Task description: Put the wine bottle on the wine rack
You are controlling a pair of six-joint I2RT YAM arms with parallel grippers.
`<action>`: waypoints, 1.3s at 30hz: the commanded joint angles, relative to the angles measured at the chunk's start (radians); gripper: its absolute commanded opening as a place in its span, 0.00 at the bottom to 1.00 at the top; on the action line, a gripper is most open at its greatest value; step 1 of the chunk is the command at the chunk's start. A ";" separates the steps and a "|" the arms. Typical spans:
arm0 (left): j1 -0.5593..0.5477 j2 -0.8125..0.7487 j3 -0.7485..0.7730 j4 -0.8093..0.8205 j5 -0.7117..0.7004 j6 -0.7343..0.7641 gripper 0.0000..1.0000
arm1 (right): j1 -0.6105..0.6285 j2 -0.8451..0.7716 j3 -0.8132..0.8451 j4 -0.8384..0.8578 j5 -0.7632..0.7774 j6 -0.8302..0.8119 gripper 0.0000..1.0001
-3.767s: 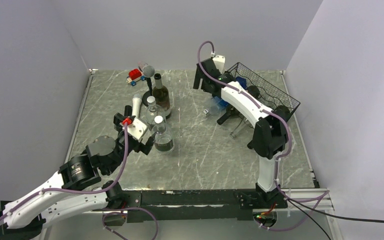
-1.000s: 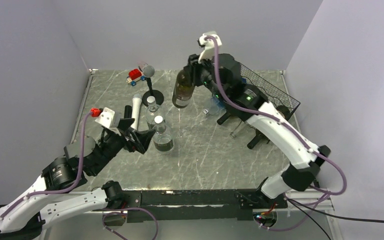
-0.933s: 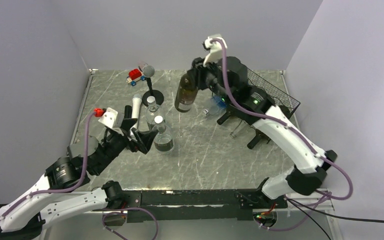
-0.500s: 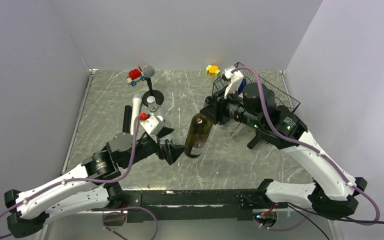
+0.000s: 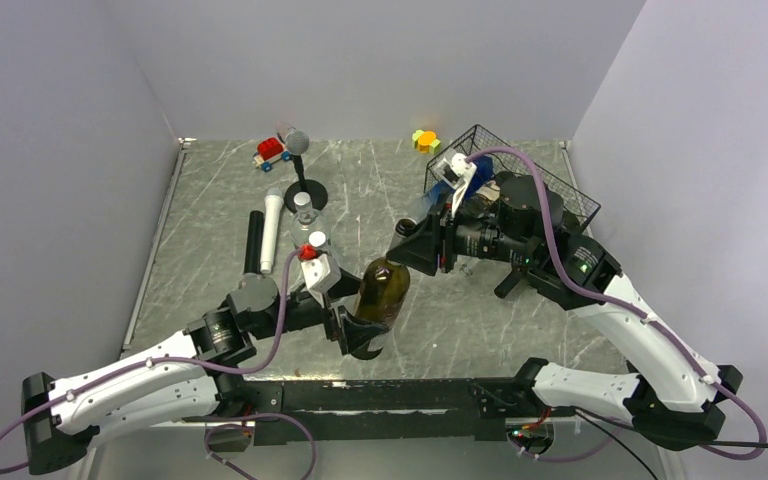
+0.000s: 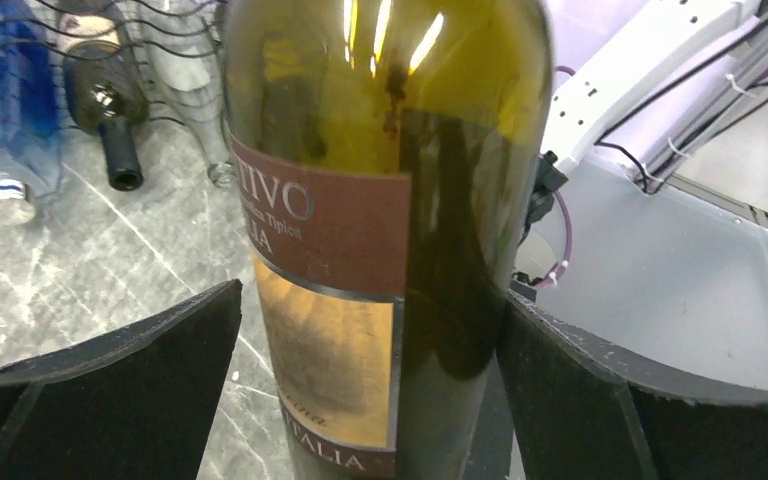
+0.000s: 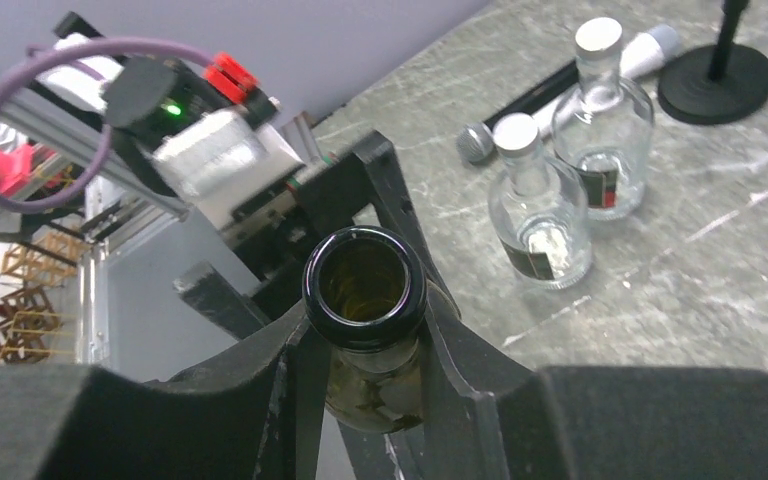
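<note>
The dark green wine bottle (image 5: 378, 297) with a brown and orange label (image 6: 335, 300) hangs tilted over the near middle of the table. My right gripper (image 5: 407, 257) is shut on its neck just below the open mouth (image 7: 364, 285), one finger on each side. My left gripper (image 5: 360, 335) is open and straddles the bottle's lower body. Its black fingers (image 6: 120, 390) stand on either side of the label, with a gap on the left. The black wire wine rack (image 5: 560, 200) stands at the back right, behind my right arm.
Two small clear bottles (image 7: 542, 215) stand left of centre. Beyond them are a microphone stand (image 5: 305, 188) and a microphone lying flat (image 5: 267, 222). A red toy car (image 5: 272, 150) and a yellow toy (image 5: 423, 140) sit at the back. A blue bottle (image 6: 10, 110) and a dark one (image 6: 105, 110) lie in the rack.
My right arm has lifted the wine bottle from left of centre and brought it toward the near middle. My left gripper has swung right and now sits open around the bottle's lower body.
</note>
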 commanded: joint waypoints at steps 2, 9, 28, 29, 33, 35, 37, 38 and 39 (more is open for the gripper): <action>0.002 -0.004 -0.045 0.082 0.109 -0.038 0.99 | 0.002 -0.007 0.017 0.256 -0.125 0.062 0.00; 0.002 -0.053 -0.059 0.053 0.069 -0.038 0.70 | 0.001 -0.039 -0.035 0.366 -0.123 0.084 0.00; 0.002 -0.160 0.224 -0.259 -0.334 0.418 0.01 | 0.001 -0.047 -0.098 0.413 0.002 0.107 1.00; 0.002 -0.161 0.242 -0.270 -0.369 0.461 0.01 | 0.002 -0.048 -0.100 0.416 0.015 0.110 1.00; 0.002 -0.167 0.302 -0.313 -0.453 0.609 0.01 | 0.001 -0.066 -0.115 0.424 0.066 0.125 1.00; 0.002 -0.174 0.314 -0.316 -0.501 0.675 0.01 | 0.000 -0.080 -0.129 0.430 0.093 0.129 1.00; 0.002 -0.183 0.322 -0.337 -0.513 0.760 0.01 | 0.000 -0.084 -0.127 0.409 0.125 0.138 1.00; 0.002 -0.188 0.326 -0.357 -0.500 0.802 0.01 | 0.000 -0.078 -0.115 0.384 0.141 0.142 0.99; 0.002 -0.196 0.322 -0.372 -0.483 0.852 0.01 | 0.000 -0.067 -0.099 0.353 0.156 0.148 0.99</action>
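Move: The wine bottle hangs neck-up from the right hand, its middle about 10 cm below that hand, 4 cm back and 3 cm left. The left hand's open fingers already straddle the lower body: from the left hand the bottle's middle lies 3 cm to the right, 1 cm ahead and 4 cm up. The near clear bottle stands about 17 cm ahead of the left hand, 10 cm left and 13 cm below; the far clear bottle is some 9 cm beyond that one and 3 cm farther left. The wine bottle's lower body is pinched by the left fingers, which first ease back and down about 2 cm, then close. The right hand rises slightly with a leftward drift, opens off the neck, and climbs to about 4 cm above its start. Freed, the bottle is carried left, up and forward towards the clear bottles, some 14 cm in all, as the left wrist turns counter-clockwise and rolls about 30 degrees, tipping the neck back and right. ##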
